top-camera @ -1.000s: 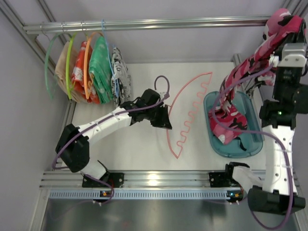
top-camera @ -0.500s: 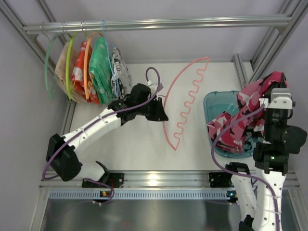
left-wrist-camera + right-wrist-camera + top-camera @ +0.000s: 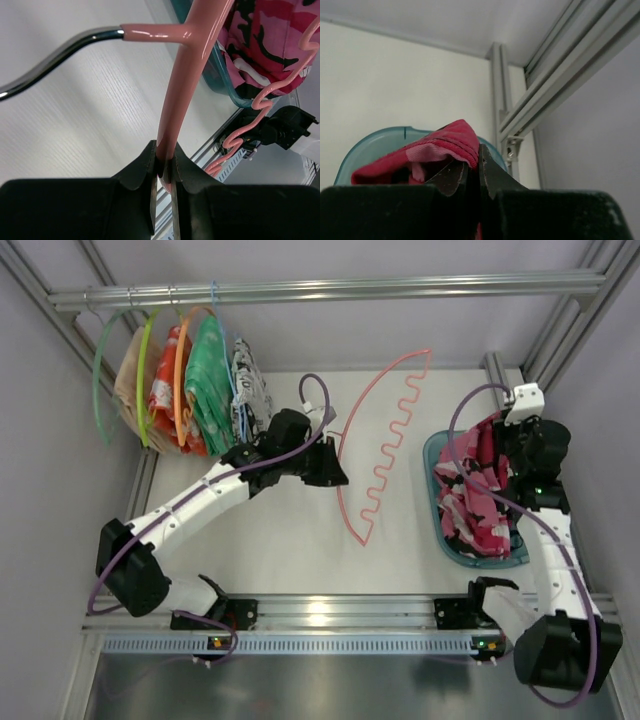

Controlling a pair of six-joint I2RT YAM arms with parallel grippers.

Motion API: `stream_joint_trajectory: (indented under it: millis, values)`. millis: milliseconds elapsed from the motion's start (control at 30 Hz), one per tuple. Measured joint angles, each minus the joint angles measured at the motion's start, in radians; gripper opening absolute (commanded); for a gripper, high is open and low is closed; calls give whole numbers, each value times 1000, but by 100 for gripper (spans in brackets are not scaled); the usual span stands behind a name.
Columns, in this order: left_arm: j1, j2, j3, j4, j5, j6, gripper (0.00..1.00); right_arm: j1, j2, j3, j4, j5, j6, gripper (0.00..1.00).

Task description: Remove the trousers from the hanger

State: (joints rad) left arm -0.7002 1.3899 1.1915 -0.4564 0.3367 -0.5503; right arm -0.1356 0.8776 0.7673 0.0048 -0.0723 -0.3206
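The pink camouflage trousers lie bunched in the teal tray at the right. My right gripper is shut on a fold of them at the tray's far end; the wrist view shows the red-pink cloth pinched between the jaws. The salmon-pink hanger is bare and held off the table, clear of the trousers. My left gripper is shut on its arc near the metal hook; in the left wrist view the pink bar runs up from the closed jaws.
A rail across the back holds green and orange hangers with several garments at the left. Aluminium frame posts stand close to the right of the tray. The table's near edge is a metal rail.
My right arm has come down from high up, lowering the trousers into the teal tray. My left gripper has shifted the hanger slightly toward the back.
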Motion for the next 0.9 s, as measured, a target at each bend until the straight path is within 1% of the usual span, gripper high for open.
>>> stream_joint_trajectory:
  millis: [200, 333, 433, 467, 533, 567, 633, 667, 800, 833, 900]
  values:
    - [0, -4, 0, 0, -27, 5, 0, 0, 237, 15, 0, -44, 62, 0]
    - [0, -22, 0, -1, -43, 8, 0, 0, 344, 42, -19, -84, 72, 0]
    - [5, -39, 0, 0, -48, 8, 0, 0, 385, 72, -52, -106, 73, 23]
    - [6, -43, 0, 0, -48, 8, 0, 0, 396, 85, -73, -112, 70, 42]
    - [9, -48, 0, 0, -51, 8, 0, -1, 411, 113, -126, -125, 67, 56]
    - [11, -49, 0, -1, -56, 7, 0, -2, 412, 123, -150, -131, 66, 67]
    - [11, -52, 0, -1, -65, 3, 0, -5, 402, 148, -206, -140, 61, 77]
    - [11, -54, 0, -1, -68, 0, 0, -7, 391, 166, -237, -143, 56, 83]
    - [13, -61, 0, -1, -77, -23, 0, -11, 316, 264, -338, -147, 42, 98]
    - [12, -61, 0, -2, -89, -34, 0, -11, 286, 295, -360, -148, 35, 99]
    - [11, -60, 0, -19, -119, -75, 0, -11, 232, 351, -399, -152, 25, 99]
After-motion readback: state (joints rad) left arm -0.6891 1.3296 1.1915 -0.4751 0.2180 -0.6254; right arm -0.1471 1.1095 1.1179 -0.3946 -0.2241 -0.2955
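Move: The right hand pinches the waist end of the pink trousers, and the blue bin's middle lies about 25 cm below it, roughly 8 cm back and 4 cm left. The bunched trousers under it centre some 20 cm down, 5 cm back and 7 cm left. The empty pink hanger is about 29 cm left, 3 cm back and 7 cm lower. From the left hand, which holds that hanger, the bin is about 40 cm right, nearly level forward and 18 cm down. Still pinching the trousers, the right hand lowers them about 12 cm into the bin while reaching 5 cm forward and tipping its fingers down some 25 degrees. At the bottom it spreads the fingers wide and lets go, then climbs back up, drawing back slightly. The left hand keeps its grip on the hanger, easing a couple of centimetres left, up and forward. ##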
